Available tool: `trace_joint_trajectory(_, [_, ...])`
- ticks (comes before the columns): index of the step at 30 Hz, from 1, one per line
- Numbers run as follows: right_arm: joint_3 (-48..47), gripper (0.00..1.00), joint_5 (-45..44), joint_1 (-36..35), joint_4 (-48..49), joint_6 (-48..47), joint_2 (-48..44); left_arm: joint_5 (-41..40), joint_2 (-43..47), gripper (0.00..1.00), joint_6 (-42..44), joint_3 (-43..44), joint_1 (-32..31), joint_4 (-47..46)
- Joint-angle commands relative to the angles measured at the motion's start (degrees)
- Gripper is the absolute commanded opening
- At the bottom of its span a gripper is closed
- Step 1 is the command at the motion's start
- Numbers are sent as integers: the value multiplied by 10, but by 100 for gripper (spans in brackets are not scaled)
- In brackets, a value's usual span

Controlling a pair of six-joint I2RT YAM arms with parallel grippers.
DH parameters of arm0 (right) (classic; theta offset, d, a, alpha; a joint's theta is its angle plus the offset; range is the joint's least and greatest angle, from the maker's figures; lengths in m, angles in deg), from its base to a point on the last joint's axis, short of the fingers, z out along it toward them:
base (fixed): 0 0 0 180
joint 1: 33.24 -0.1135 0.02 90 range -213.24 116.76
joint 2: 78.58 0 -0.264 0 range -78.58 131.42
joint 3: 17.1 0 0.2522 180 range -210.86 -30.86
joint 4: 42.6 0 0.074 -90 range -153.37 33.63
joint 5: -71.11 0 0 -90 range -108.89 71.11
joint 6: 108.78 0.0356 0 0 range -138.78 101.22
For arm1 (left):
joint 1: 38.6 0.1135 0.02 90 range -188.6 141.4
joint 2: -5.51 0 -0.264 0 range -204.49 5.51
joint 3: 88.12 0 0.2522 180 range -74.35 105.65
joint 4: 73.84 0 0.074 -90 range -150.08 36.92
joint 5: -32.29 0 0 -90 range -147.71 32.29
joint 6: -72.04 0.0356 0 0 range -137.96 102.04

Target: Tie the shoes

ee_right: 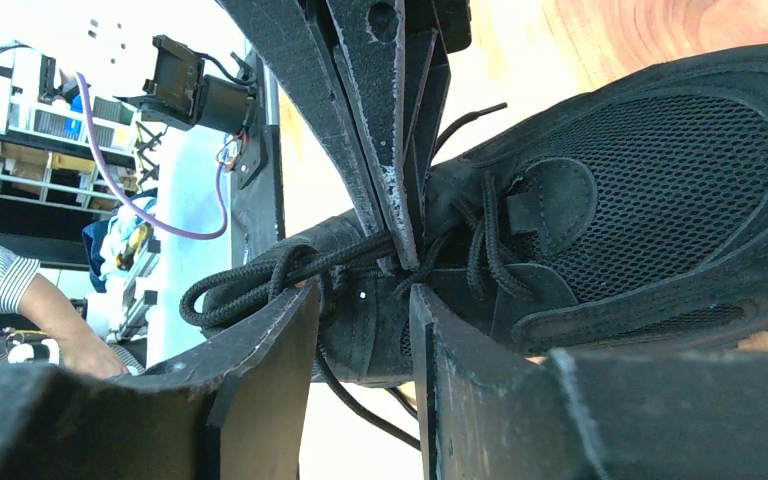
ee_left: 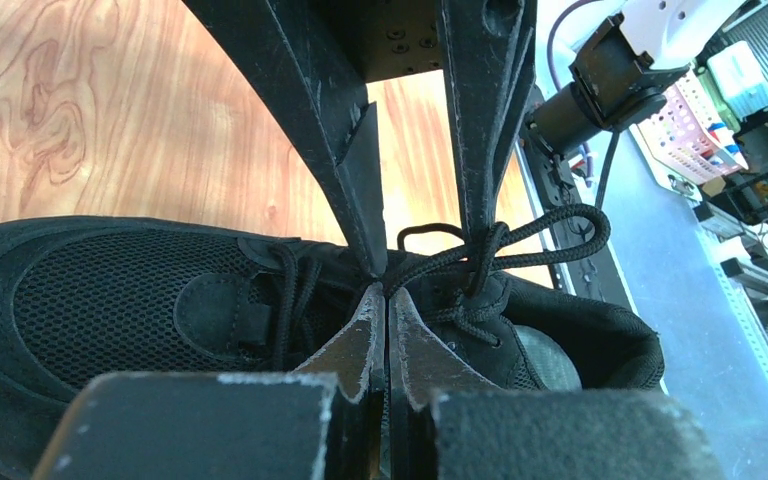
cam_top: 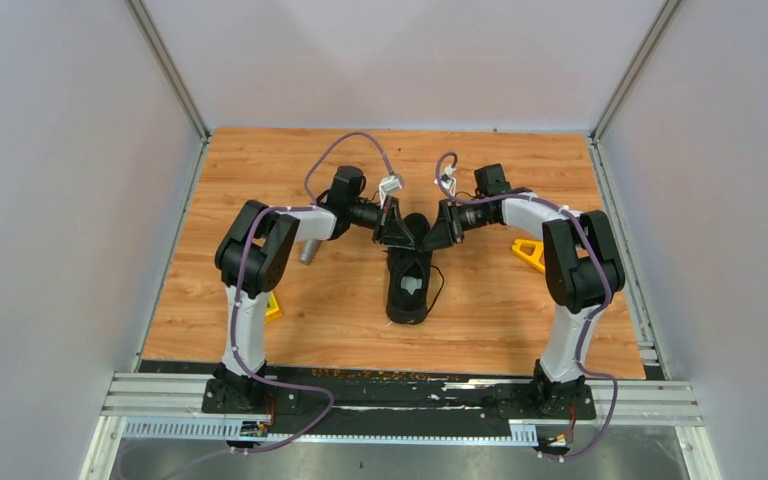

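The black shoe [cam_top: 407, 290] lies in the middle of the table, its pale insole showing; it fills the left wrist view [ee_left: 110, 310] and the right wrist view [ee_right: 660, 180]. My left gripper [ee_left: 388, 292] is over the tongue [cam_top: 397, 232], shut, with its tips pinching the black lace [ee_left: 440, 262] where the strands meet. That lace forms a loop [ee_right: 245, 288] draped over one finger [ee_right: 260, 350] of my right gripper [ee_right: 365, 292]. The right gripper faces the left one over the shoe [cam_top: 438, 232] and stands open, its fingers at the shoe's laces.
A silver microphone [cam_top: 310, 250] lies beside the left arm. Yellow pieces [cam_top: 273, 307] sit at the right [cam_top: 528, 252] and near the left arm's base. A loose lace end [ee_right: 380, 415] trails on the wood under the right gripper.
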Motion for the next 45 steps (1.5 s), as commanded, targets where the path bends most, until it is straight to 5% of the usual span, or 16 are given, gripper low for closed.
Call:
trace_joint_trajectory(1, [-19, 40, -6, -11, -13, -14, -13, -35, -14, 0, 11, 28, -9, 13])
trace_joint_trajectory(24, [-33, 43, -96, -34, -12, -5, -54, -45, -22, 0, 46, 46, -19, 71])
trace_joint_trajectory(33, [-24, 36, -160, -46, -10, -18, -83, -48, -21, 0, 45, 45, -19, 71])
trace_joint_trajectory(45, [-17, 16, -205, -54, 4, -9, -105, -49, -19, 0, 39, 45, -20, 70])
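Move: The left gripper already pinches the lace loop beside its crossing; the loop's middle trails about 3 cm back from it. The open right gripper straddles the laces, with that loop's middle some 2 cm back and level with its fingertips. From the right gripper, the left fingertips are about 1 cm ahead and 1 cm left, the shoe's middle roughly 3 cm back, 1 cm left and 5 cm lower, and the loose lace 6 cm back, 3 cm right and 6 cm down. Close the right fingers from nearly half open to a narrow gap around the loop beside the left fingertips, tipping them some 15 degrees more steeply down and rolling their forward side up. Dip twice by under 1 cm, then rise and go forward about 1 cm towards the left fingertips. Keep the left gripper shut on the lace, easing it down nearly 1 cm and slightly right. ##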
